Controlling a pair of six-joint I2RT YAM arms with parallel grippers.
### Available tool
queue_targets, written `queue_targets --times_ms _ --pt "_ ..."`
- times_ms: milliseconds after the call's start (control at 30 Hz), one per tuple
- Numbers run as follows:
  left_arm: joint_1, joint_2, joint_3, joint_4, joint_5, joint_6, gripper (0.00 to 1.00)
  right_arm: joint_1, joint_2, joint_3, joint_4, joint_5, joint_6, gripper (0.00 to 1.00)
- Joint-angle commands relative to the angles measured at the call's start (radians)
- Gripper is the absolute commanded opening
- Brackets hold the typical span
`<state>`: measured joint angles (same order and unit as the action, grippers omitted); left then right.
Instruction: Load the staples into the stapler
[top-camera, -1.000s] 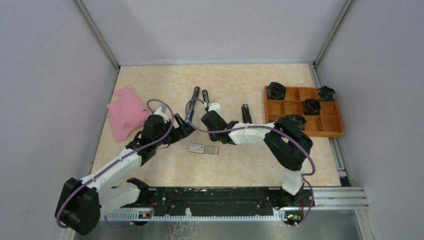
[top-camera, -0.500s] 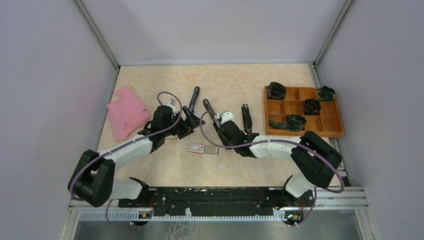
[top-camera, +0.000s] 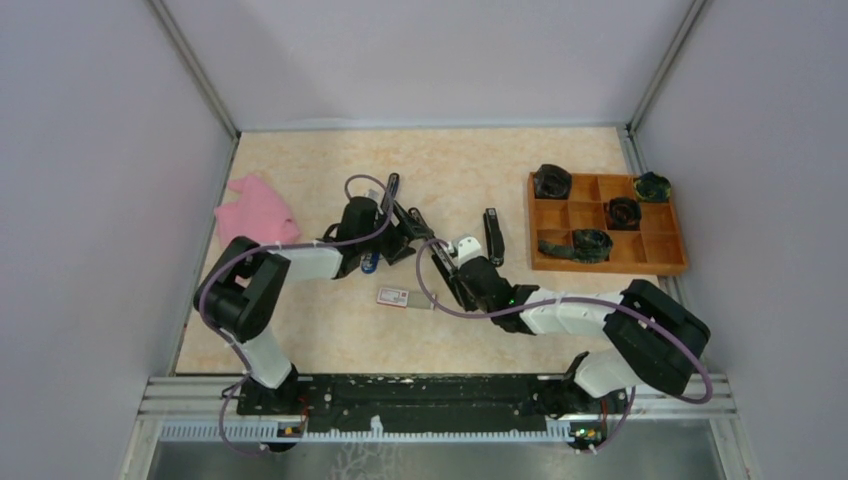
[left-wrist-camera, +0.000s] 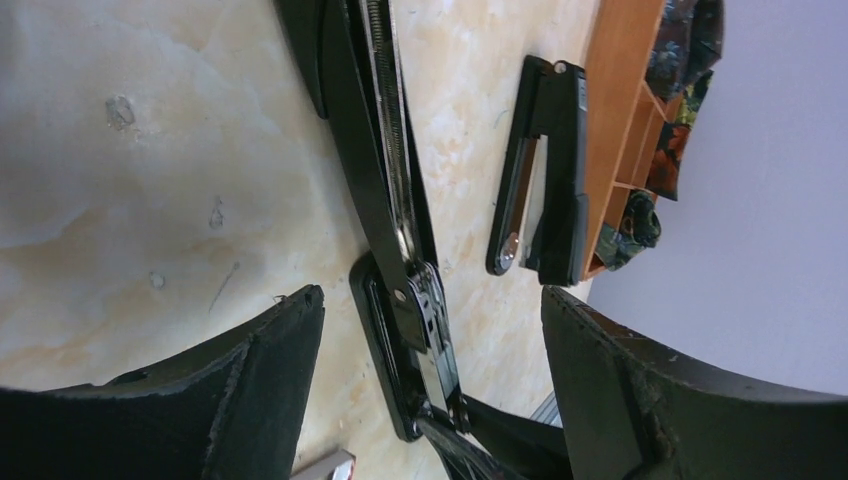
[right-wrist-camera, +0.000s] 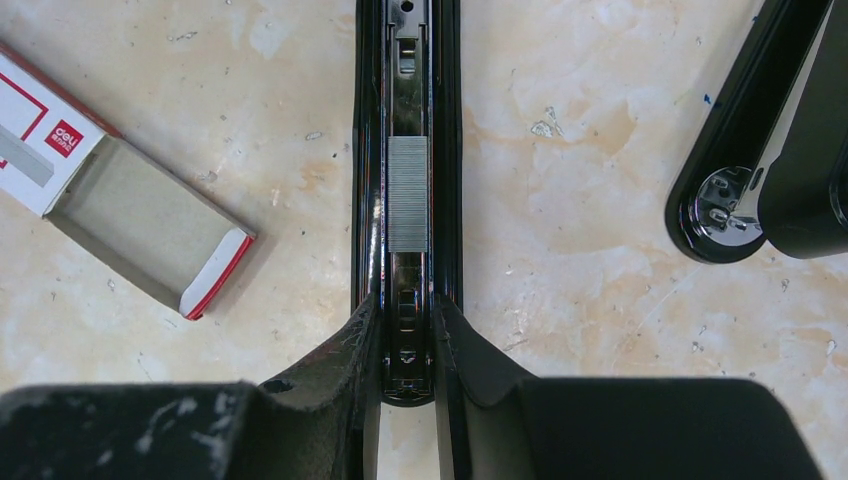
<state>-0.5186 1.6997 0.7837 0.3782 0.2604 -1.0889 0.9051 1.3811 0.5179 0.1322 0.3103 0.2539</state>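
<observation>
The black stapler (top-camera: 425, 238) lies opened out flat on the table. In the right wrist view its channel (right-wrist-camera: 407, 90) faces up, and a grey staple strip (right-wrist-camera: 407, 195) lies in it. My right gripper (right-wrist-camera: 407, 345) is shut on the near end of that channel; it also shows in the top view (top-camera: 445, 263). My left gripper (left-wrist-camera: 432, 300) is open, with its fingers apart on either side of the stapler's hinge end (left-wrist-camera: 405, 330), and it touches nothing. The white, red-printed staples box (right-wrist-camera: 40, 150) lies left of the stapler with its tray (right-wrist-camera: 140, 225) slid out.
A second, closed black stapler (top-camera: 492, 235) lies right of the open one, close to a wooden compartment tray (top-camera: 660, 262) that holds dark items. A pink cloth (top-camera: 255, 210) lies at the far left. The staples box (top-camera: 393, 296) lies near my right gripper.
The right gripper has moved toward the near right, and the stapler's channel part has swung out with it. The left arm has swung right, so its open gripper now straddles the stapler.
</observation>
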Motion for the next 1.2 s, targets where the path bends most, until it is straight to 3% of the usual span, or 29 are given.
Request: queue_targets --times_ms 0,433,633,1000,1167 --pt "-0.02 0.074 0.057 0.06 -0.042 -0.038 0.83 -0.008 -0.043 -0.012 0.132 -0.02 -0.016 0.03" --pt "-0.031 0.239 0.162 0.058 -0.11 -0.027 0.73 -0.014 -0.039 -0.027 0.173 -0.074 -0.002 0.0" --pt "-0.031 0.227 0.181 0.112 -0.184 0.088 0.69 -0.015 -0.028 -0.027 0.176 -0.085 -0.002 0.0" --pt "-0.034 0.151 0.106 0.428 -0.128 0.261 0.63 -0.017 -0.013 -0.03 0.196 -0.091 -0.003 0.0" --pt "-0.046 0.119 0.074 0.485 -0.113 0.336 0.61 -0.018 -0.01 -0.039 0.221 -0.082 -0.012 0.0"
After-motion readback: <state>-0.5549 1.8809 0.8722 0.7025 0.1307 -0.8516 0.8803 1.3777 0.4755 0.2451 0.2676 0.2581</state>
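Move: The opened black stapler's lid lies folded out, its middle about 4 cm ahead of my left hand, 2 cm to the right and 5 cm below. The blue stapler is some 4 cm ahead and 9 cm left, the staple box roughly 13 cm back and 3 cm left, the closed black stapler about 1 cm ahead and 18 cm right. From my right hand, already gripping the base's near end, the lid's middle is about 16 cm ahead and 9 cm left. I dip my left hand about 3 cm while reaching forward along the folded-out lid, some 6 cm forward and 2 cm right in all, then lift it about 4 cm with the fingers tipping up some 20 degrees. The fingers close partway around the lid, raising it on its hinge, while my right hand keeps its pinch on the base and stays put. ##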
